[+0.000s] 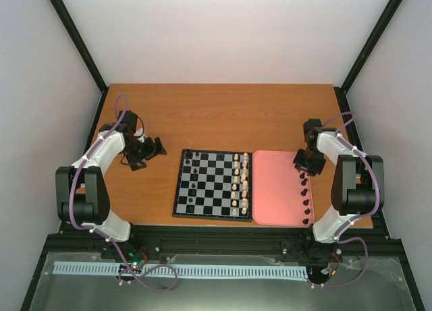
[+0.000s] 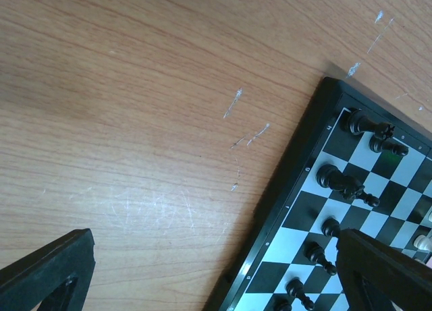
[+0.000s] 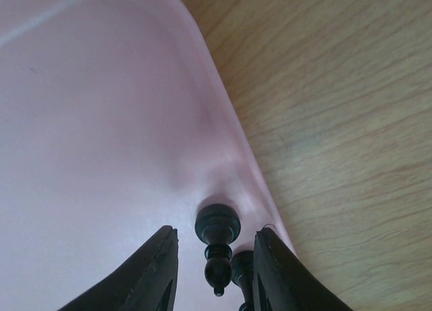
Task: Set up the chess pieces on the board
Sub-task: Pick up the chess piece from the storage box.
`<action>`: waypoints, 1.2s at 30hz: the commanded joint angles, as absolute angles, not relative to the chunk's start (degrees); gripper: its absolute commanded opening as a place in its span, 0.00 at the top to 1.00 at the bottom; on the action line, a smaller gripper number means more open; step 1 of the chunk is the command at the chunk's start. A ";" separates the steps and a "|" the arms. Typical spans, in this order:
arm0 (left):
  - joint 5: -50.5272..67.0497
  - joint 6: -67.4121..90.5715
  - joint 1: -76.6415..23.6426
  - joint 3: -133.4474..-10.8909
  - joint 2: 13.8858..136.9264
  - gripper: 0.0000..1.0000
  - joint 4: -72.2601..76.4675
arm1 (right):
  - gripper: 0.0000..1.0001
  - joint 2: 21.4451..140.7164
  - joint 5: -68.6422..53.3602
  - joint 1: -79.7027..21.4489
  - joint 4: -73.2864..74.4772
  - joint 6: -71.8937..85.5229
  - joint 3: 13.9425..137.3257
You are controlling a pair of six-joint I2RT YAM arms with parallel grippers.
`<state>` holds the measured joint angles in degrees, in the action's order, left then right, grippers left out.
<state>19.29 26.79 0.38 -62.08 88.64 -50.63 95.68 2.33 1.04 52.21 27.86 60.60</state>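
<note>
The board (image 1: 177,189) lies at mid-table, with several black chess pieces (image 1: 194,173) along its left columns. In the left wrist view they (image 2: 334,179) stand near the board's black rim (image 2: 297,183). More black pieces (image 1: 304,193) stand in a line down the right side of the pink tray (image 1: 273,189). My right gripper (image 1: 307,164) is low over the tray's far right corner. In its wrist view the gripper (image 3: 216,240) is open, straddling one upright black piece (image 3: 217,223) with gaps on both sides. A second piece (image 3: 241,264) stands just behind. My left gripper (image 1: 145,156) hangs open over bare wood left of the board.
Cream-white pieces (image 1: 239,183) fill the board's two right columns, beside the tray. The tray's raised rim (image 3: 229,122) curves close to the straddled piece, with wooden tabletop (image 3: 337,122) beyond it. Black frame posts (image 1: 77,48) bound the table's back corners.
</note>
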 commanded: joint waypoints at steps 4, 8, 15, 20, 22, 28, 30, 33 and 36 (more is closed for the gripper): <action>18.90 26.52 0.53 -62.77 87.54 0.00 -50.81 | 0.71 95.62 0.71 1.54 50.39 27.60 57.33; 18.68 26.55 0.54 -62.58 87.28 0.00 -50.80 | 0.76 95.66 0.86 1.49 50.23 27.34 57.59; 18.71 26.54 0.53 -62.36 87.33 0.00 -50.55 | 0.90 95.85 1.23 1.50 50.19 27.29 57.74; 18.79 26.56 0.60 -62.07 87.46 0.00 -50.35 | 0.97 95.59 1.08 1.47 50.03 26.92 58.13; 18.78 26.54 0.56 -62.00 87.47 0.00 -50.23 | 0.97 95.18 1.05 1.49 49.85 26.53 58.46; 18.72 26.46 0.57 -62.28 87.68 0.00 -50.47 | 0.97 92.76 -0.27 0.70 49.83 25.66 61.59; 18.64 26.47 0.57 -62.52 87.73 0.00 -50.45 | 0.97 92.18 0.40 -0.69 50.93 25.82 63.89; 18.62 26.46 0.57 -62.74 87.68 0.00 -50.56 | 0.97 91.41 2.26 -4.27 53.07 26.17 67.51; 18.30 26.38 0.53 -62.58 87.55 0.00 -50.59 | 0.97 91.01 4.11 -9.25 55.90 26.73 72.08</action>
<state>18.85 26.79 0.38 -61.98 88.64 -50.61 93.41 1.41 -3.86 52.36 26.30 66.70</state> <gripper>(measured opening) 0.999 0.092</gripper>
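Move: The next black chess piece in the tray's right-hand row stands almost between the right fingers, about 1 cm back and 3 cm below, with its middle level left-right. Its closest neighbour is some 3 cm behind that piece, and another black piece some 6 cm behind it, both in line. The tray's middle lies about 7 cm to the hand's left and 6 cm back. From the left hand the piece is roughly 56 cm right, 5 cm back, 8 cm down. Back and down by about 1.5 cm each, the right hand settles over the black piece with its fingers already partly open, then stays there while they close and pinch its upper part. It then rises about 5 cm, going forward by as much and drifting some 2.5 cm left, towards the tray's far edge, keeping its grip. ##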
